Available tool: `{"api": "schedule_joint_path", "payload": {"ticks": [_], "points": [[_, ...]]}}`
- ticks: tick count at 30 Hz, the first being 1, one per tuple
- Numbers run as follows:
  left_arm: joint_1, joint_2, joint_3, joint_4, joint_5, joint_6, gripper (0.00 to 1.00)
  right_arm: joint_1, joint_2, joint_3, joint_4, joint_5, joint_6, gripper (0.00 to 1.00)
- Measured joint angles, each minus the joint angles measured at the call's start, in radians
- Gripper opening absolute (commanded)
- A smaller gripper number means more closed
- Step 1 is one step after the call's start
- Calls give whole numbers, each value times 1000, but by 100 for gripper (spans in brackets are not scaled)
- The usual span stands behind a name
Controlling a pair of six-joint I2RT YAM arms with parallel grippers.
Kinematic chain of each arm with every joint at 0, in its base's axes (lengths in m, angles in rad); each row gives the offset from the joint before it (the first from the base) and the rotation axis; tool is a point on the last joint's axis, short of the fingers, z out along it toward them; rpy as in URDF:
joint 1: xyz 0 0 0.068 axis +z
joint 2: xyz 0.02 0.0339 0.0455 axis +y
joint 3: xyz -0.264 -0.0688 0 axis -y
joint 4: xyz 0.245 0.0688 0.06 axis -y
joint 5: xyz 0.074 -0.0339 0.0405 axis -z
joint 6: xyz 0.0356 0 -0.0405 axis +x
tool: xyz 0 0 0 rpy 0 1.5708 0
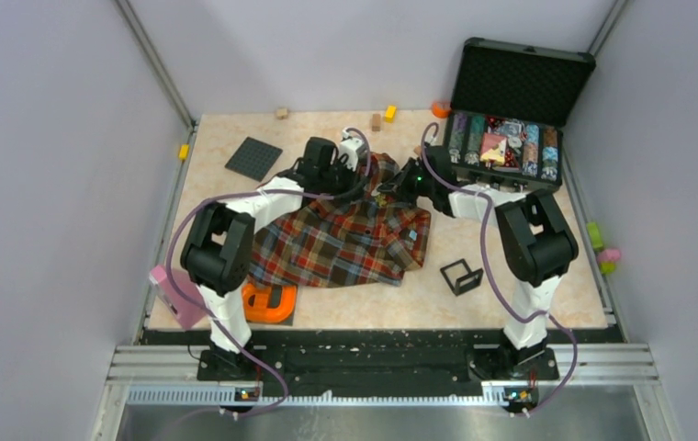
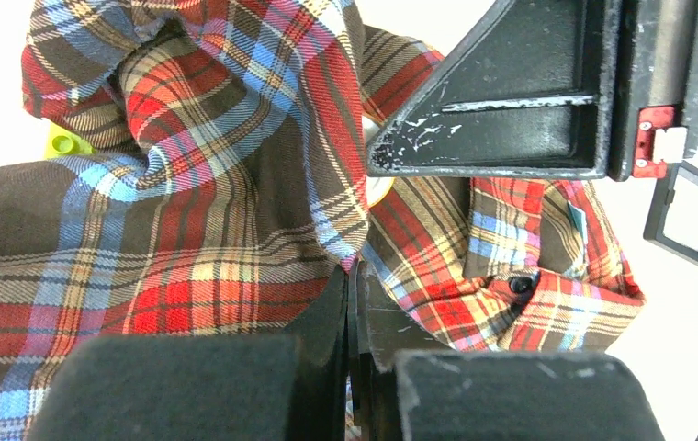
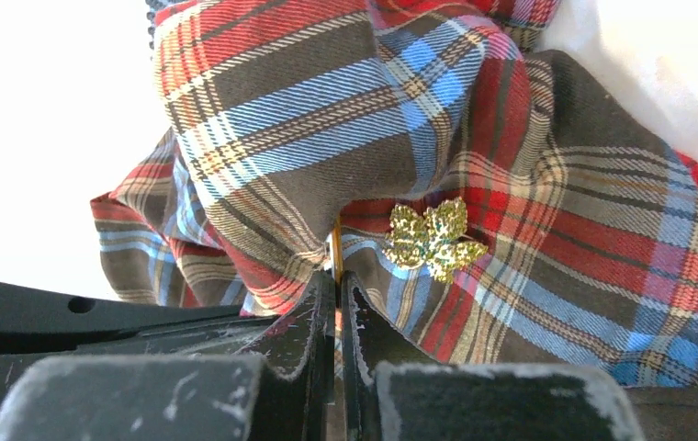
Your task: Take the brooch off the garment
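Observation:
The garment (image 1: 345,243), a plaid shirt in red, brown, blue and yellow, lies bunched in the middle of the table. The brooch (image 3: 434,237) shows as a glittery gold leaf pinned to a raised fold of the cloth (image 3: 345,119). My right gripper (image 3: 336,276) is shut on the edge of a round white badge just left of the leaf. My left gripper (image 2: 353,276) is shut on a pinched peak of the shirt (image 2: 189,202). From above, both grippers (image 1: 368,179) (image 1: 389,191) meet over the shirt's far edge, and the brooch is a small gold spot between them. A pale rounded edge (image 2: 379,190) peeks from behind the right gripper's body (image 2: 511,101).
An open black case (image 1: 511,83) holding poker chips stands at the back right. A black square plate (image 1: 253,158) lies at the back left, and a small black frame (image 1: 461,276) right of the shirt. An orange piece (image 1: 267,301) and a pink item (image 1: 173,292) sit front left.

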Motion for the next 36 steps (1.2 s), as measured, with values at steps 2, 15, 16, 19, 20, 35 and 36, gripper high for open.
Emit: {"api": "schedule_joint_path", "payload": {"ticks": [2, 15, 16, 19, 20, 35, 36], "points": [[0, -21, -12, -1, -1, 2, 0, 0, 0, 8, -14, -14, -18, 0], [-107, -290, -221, 6, -37, -77, 20, 12, -333, -200, -103, -31, -245, 0], [-121, -317, -238, 9, -39, -92, 29, 12, -361, -205, -112, -34, -267, 0], [-144, -388, -276, 15, -39, -131, 44, 14, -443, -212, -149, -35, -342, 0], [-144, -416, -290, 14, -43, -147, 46, 17, -465, -212, -168, -32, -365, 0], [-137, -536, -165, 14, -13, -132, 64, 73, -703, -95, -493, -14, -728, 0], [-134, -540, -182, 53, 6, -128, 73, 73, -708, -94, -492, -44, -736, 0]]}}
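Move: The round brooch is already gripped in the right hand's shut tips, its middle about 1 cm ahead, 1 cm left and 1 cm below. From the left hand, which pinches the garment beside it, the brooch is roughly 4 cm right, 1 cm ahead and 1 cm lower. The gold flower lies about 2 cm ahead, 3 cm right and 3 cm below the right hand; the black frame some 21 cm back, 17 cm right and 6 cm below it. Back towards the base and then mostly up, both hands draw away together, the right going about 14 cm back, 15 cm up and 5 cm right with the brooch still pinched, its wrist rolling some 45 degrees so its left side drops. The left tugs the cloth about 10 cm back, then opens and lets go while climbing to about 17 cm, tilting a little upward. ##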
